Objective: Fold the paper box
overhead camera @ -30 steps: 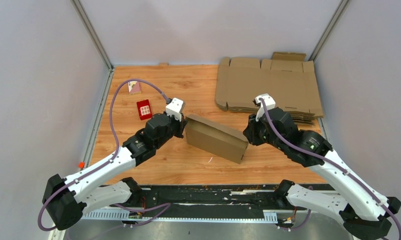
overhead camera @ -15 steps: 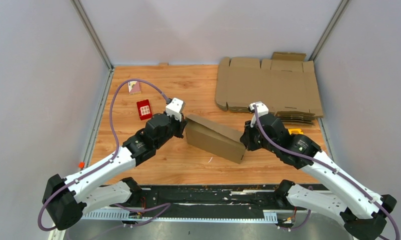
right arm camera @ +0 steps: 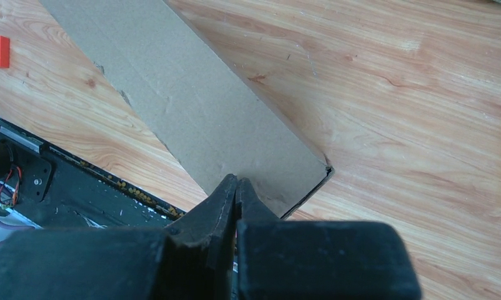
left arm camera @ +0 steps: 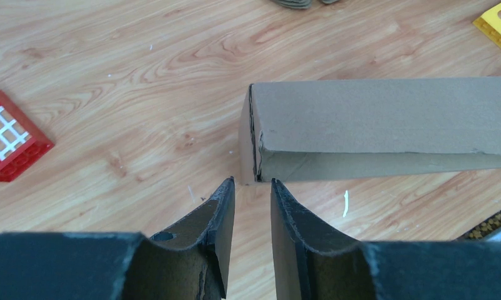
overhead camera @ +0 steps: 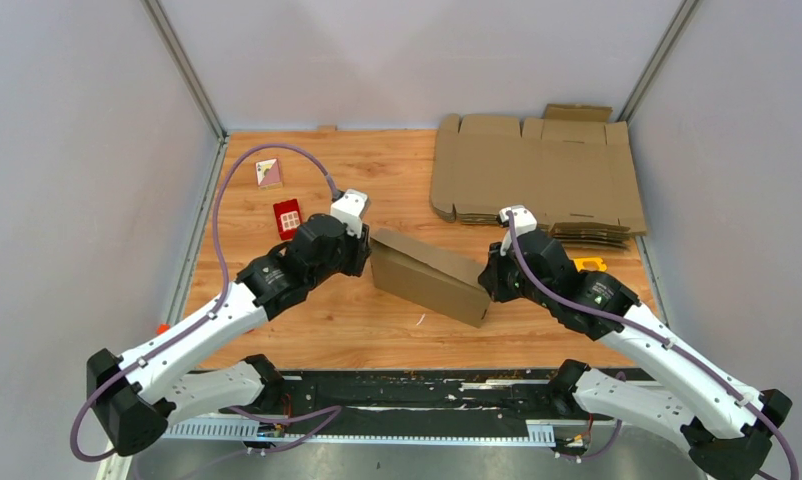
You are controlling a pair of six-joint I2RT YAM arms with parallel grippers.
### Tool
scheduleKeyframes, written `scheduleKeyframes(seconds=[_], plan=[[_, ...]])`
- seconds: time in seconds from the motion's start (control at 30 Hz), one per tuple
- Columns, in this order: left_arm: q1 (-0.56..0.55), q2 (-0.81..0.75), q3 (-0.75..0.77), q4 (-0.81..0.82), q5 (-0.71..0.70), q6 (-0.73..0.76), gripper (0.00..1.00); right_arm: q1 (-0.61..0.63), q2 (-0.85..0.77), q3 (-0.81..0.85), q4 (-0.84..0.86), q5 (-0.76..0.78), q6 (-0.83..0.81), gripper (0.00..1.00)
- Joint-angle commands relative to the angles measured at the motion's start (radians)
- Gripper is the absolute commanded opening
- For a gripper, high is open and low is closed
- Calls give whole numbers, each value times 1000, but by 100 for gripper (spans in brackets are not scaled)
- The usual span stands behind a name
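Note:
The paper box (overhead camera: 432,275) is a long, not fully closed brown cardboard box lying slantwise on the wooden table, between both arms. My left gripper (overhead camera: 365,255) sits at the box's left end. In the left wrist view its jaws (left arm camera: 252,182) stand a little open, with only table between them and the box's end corner (left arm camera: 260,150) just beyond the tips. My right gripper (overhead camera: 489,280) is at the box's right end. In the right wrist view its fingers (right arm camera: 237,180) are shut together, tips against the box's top face (right arm camera: 192,100) near the corner.
A pile of flat cardboard sheets (overhead camera: 537,170) lies at the back right. A small red box (overhead camera: 288,217) and a small card (overhead camera: 269,173) lie at the left. A yellow piece (overhead camera: 589,264) shows behind the right arm. A black rail (overhead camera: 407,385) runs along the near edge.
The left gripper went from shut to a little open and its arm shifted slightly by the box's left end. The right gripper moved in to the box's right end and shut.

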Motion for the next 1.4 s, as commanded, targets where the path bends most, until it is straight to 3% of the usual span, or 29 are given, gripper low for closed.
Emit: scheduleKeyframes(seconds=[0.0,0.13,0.23,0.27,0.53,1.07,1.37], plan=[[-4,-45,114,-154,-25,-32,35,3,23,-37,-50,-15,18,2],[-4,-65,175,-159,-40,-20,33,3,25,-34,-46,-20,17,2],[-4,-54,207,-113,-13,2,3,3,25,-29,-48,-23,16,2],[-5,-37,225,-96,0,9,0,3,26,-29,-49,-23,16,1],[-4,85,242,21,16,46,0,3,25,-37,-45,-32,26,0],[-5,49,-140,201,-7,-27,0,3,28,-44,-33,-40,29,0],[-5,-8,21,90,-42,36,0,3,29,-42,-35,-45,30,0]])
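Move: The box stands tall and narrow, its lid at hand height; the lid's left end lies about 3 cm ahead and 3 cm to the right of the left hand, its near edge still gaping. The lid's right end is some 23 cm to the left hand's right and 6 cm back, almost directly under the right fingers. A red block lies on the table, 12 cm ahead and 18 cm left of the left hand. From the right hand, the lid's left end is about 10 cm ahead and 19 cm left. The lid's gaping left end is met from above: the left hand leaves the box's near left corner, rises about 8 cm while its fingers shut, shifts a couple of centimetres forward and right, then drops back to about its starting height, bringing the closed tips down onto the lid. The right hand stays put, its closed fingertips still resting on the lid's right end. ##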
